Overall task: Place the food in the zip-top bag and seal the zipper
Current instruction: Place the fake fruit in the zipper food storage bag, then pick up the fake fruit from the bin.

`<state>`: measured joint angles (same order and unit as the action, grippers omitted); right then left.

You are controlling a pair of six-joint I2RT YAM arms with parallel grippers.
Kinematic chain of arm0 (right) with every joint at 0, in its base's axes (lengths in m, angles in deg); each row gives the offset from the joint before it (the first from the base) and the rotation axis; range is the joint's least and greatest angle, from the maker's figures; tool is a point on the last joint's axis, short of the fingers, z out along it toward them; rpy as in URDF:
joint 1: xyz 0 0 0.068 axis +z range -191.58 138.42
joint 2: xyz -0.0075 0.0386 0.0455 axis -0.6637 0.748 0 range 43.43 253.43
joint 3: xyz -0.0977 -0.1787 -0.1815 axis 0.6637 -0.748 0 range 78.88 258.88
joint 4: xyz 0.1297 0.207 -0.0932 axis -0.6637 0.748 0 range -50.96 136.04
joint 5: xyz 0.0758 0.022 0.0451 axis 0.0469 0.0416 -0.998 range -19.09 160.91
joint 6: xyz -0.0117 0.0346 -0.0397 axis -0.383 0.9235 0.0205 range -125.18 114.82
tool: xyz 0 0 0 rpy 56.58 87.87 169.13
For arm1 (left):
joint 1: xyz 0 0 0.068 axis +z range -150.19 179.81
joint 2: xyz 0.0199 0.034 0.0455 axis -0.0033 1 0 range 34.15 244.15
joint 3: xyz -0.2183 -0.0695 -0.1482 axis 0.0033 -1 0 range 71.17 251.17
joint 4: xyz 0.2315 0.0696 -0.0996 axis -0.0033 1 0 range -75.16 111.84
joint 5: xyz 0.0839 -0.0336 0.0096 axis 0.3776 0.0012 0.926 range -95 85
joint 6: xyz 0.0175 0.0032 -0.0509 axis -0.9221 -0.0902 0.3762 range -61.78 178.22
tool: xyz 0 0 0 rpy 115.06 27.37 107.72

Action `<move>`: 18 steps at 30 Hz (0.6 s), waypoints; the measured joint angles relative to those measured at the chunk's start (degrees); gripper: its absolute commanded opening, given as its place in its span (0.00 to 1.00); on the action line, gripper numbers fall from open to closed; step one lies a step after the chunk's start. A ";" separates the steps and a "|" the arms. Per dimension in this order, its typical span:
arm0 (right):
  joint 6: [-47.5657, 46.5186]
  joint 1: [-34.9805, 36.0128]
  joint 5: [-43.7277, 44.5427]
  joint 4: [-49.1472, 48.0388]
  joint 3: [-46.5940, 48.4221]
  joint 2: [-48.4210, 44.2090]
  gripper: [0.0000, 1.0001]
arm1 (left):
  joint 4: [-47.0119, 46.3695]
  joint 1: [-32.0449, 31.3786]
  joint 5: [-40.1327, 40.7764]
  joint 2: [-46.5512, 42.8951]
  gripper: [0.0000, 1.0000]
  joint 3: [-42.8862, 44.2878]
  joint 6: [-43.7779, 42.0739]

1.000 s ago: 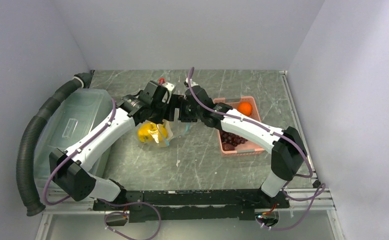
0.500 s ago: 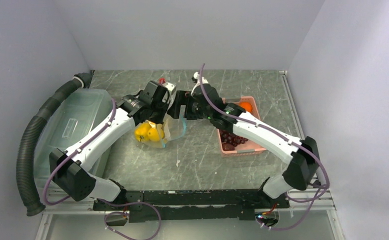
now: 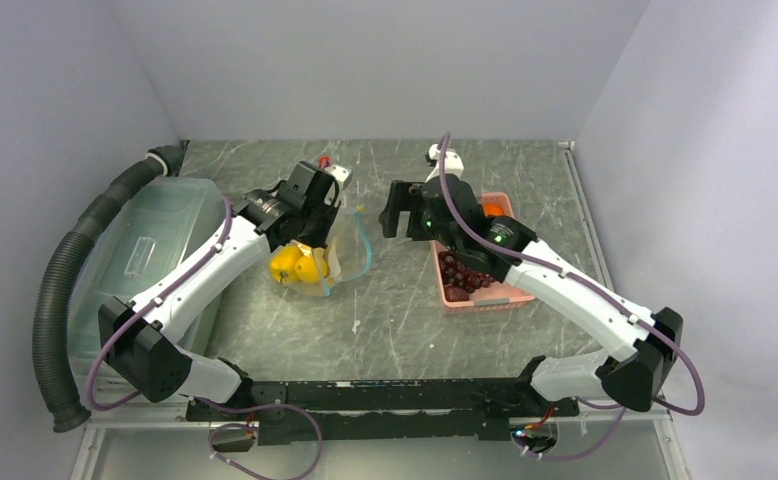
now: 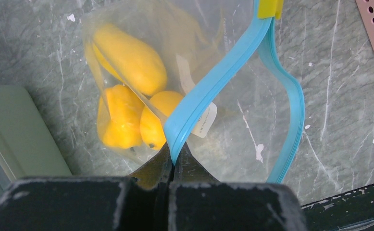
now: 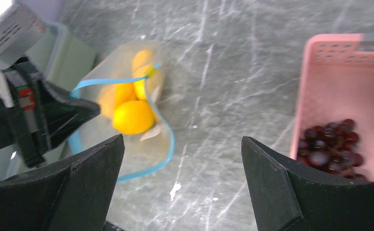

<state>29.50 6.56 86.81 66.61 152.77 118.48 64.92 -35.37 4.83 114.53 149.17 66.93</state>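
The clear zip-top bag (image 3: 337, 256) lies left of centre with its mouth gaping. Three yellow food pieces sit inside: an oblong fruit (image 4: 130, 57), a bell pepper (image 4: 120, 122) and a lemon (image 4: 158, 118). My left gripper (image 4: 175, 156) is shut on the near side of the teal zipper (image 4: 214, 82), holding that edge up. The zipper's other side (image 4: 295, 110) bows out over the table. My right gripper (image 5: 182, 138) hangs open and empty above bare table between the bag and the basket. Dark grapes (image 5: 331, 144) and an orange ball (image 3: 492, 210) lie in the basket.
The pink perforated basket (image 3: 510, 297) stands right of centre, under my right arm. A large translucent lidded bin (image 3: 145, 250) and a black ribbed hose (image 3: 55, 300) fill the left side. Grey walls close in the table on three sides.
My right gripper has pulled away from the bag's mouth, moving right toward the basket with its jaws a little wider. The left gripper keeps its hold and the bag mouth stays open.
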 measured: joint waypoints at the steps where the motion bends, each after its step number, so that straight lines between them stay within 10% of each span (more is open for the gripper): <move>1: -0.68 -0.20 1.51 0.79 -0.04 -0.68 0.96 | 0.02 0.00 -0.04 0.00 0.00 0.00 -0.02; 18: -8.20 -16.37 13.16 10.60 -2.10 -1.01 0.98 | 0.11 0.00 -0.17 0.02 0.00 0.00 -0.02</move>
<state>21.30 -9.81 99.97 77.21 150.67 117.47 65.03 -35.37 4.65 114.55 149.17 66.91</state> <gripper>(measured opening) 0.973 0.012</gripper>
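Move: From the open right gripper, the orange sits in the far right of the pink basket, about 21 cm to the right, 9 cm ahead and 23 cm below. The grapes are some 14 cm right and 3 cm back, the dark fruit about 12 cm right and 9 cm back, both also roughly 23 cm down. From the left gripper, the orange is about 35 cm right, 9 cm ahead and 17 cm below. Swing the empty right gripper away from the bag to the right, about 15 cm, easing some 5 cm forward and sinking late in the sweep, until it is over the basket and nearer the orange. Turn the wrist some 25 degrees clockwise and roll its left side down as you go, fingers kept wide open. Keep the left gripper still, pinching the bag's rim. ##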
